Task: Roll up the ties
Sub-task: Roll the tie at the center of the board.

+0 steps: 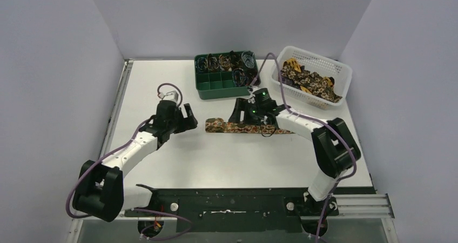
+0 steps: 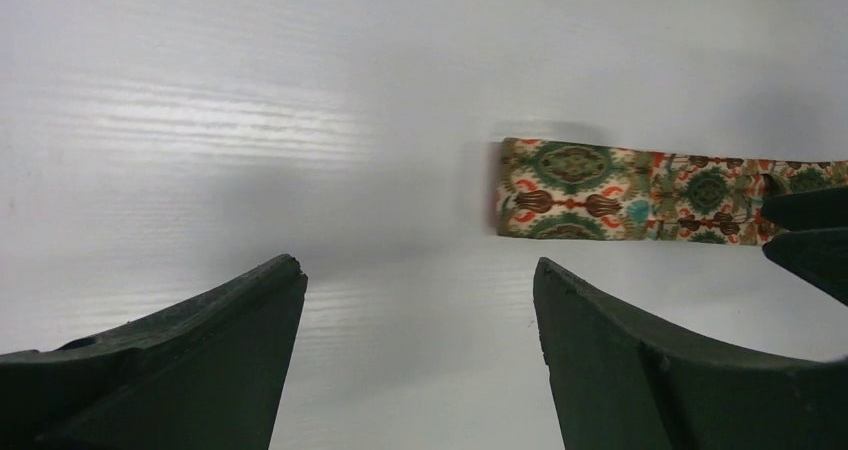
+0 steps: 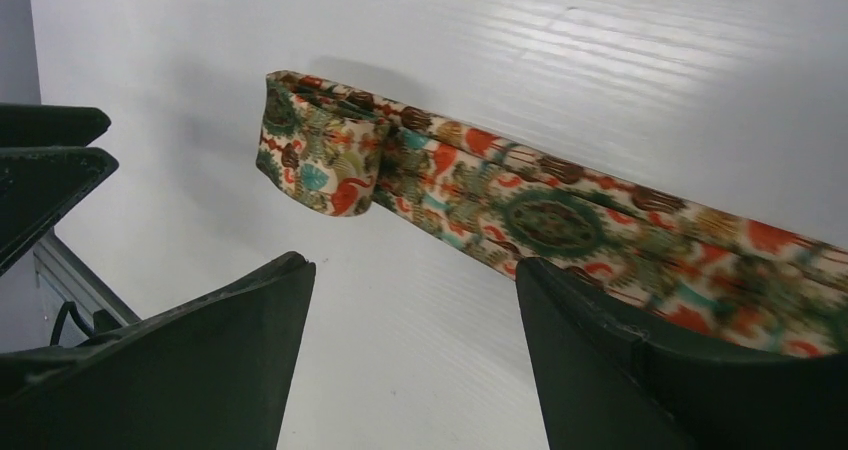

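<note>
One tie [image 1: 237, 127] in a busy floral print lies as a flat strip across the middle of the table, its left end folded into a small loose coil [image 3: 312, 158]. My left gripper [image 1: 190, 117] hovers just left of that end, open and holding nothing; in its wrist view the tie's end [image 2: 575, 190] lies ahead of the left gripper [image 2: 418, 268], to the right. My right gripper [image 1: 238, 113] hangs over the strip's middle, open, and the tie [image 3: 560, 215] passes behind its right finger [image 3: 620, 370]. Nothing sits between the right gripper's [image 3: 408, 266] fingers.
A green compartment box [image 1: 224, 86] at the back centre holds small coiled ties [image 1: 216, 63]. To its right, a white basket [image 1: 340, 70] holds several loose ties [image 1: 308, 81]. Grey walls close in three sides.
</note>
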You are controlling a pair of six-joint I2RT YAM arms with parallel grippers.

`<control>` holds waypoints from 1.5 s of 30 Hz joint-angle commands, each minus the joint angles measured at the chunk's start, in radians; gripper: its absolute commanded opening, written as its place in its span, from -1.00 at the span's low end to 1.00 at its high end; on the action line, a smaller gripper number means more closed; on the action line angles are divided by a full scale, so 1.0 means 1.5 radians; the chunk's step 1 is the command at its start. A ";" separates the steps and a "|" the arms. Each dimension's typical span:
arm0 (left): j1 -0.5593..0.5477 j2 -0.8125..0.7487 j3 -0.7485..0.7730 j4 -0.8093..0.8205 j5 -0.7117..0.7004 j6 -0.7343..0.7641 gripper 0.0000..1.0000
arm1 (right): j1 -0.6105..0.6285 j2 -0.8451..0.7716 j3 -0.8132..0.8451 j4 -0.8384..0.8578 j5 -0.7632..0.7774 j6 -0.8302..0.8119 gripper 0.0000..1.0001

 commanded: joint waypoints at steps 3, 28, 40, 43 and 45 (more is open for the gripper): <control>0.108 -0.052 -0.078 0.085 0.159 -0.017 0.64 | 0.057 0.084 0.099 0.035 0.033 0.015 0.46; 0.186 -0.038 -0.151 0.139 0.219 -0.022 0.64 | 0.102 0.233 0.199 0.009 -0.045 -0.008 -0.34; 0.201 -0.070 -0.172 0.137 0.179 -0.042 0.64 | 0.118 0.316 0.277 -0.010 -0.148 -0.003 -0.27; 0.213 -0.091 -0.174 0.127 0.171 -0.046 0.64 | 0.133 0.326 0.285 -0.003 -0.156 0.003 -0.26; 0.220 -0.102 -0.174 0.120 0.169 -0.046 0.64 | 0.141 0.330 0.288 0.005 -0.164 0.011 -0.25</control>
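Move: Some 11 cm to the right hand's left, about 1 cm ahead and 6 cm below it, lies the folded end of the tie. The tie's unrolled strip runs off the other way, its middle roughly 8 cm to the right and level with the hand. The green tray stands about 26 cm ahead and 6 cm left; the white basket about 25 cm ahead and 36 cm right. From the left hand the fold is about 12 cm right, 2 cm ahead and 7 cm below. Reaching left and down onto the tie, the right hand travels about 8 cm while its open fingers come partly together, pinching the fold near its inner end. It then carries on some 4 cm further left along the board, turning counter-clockwise. The left hand, wide open and empty, backs off about 6 cm left and sinks some 4 cm. ##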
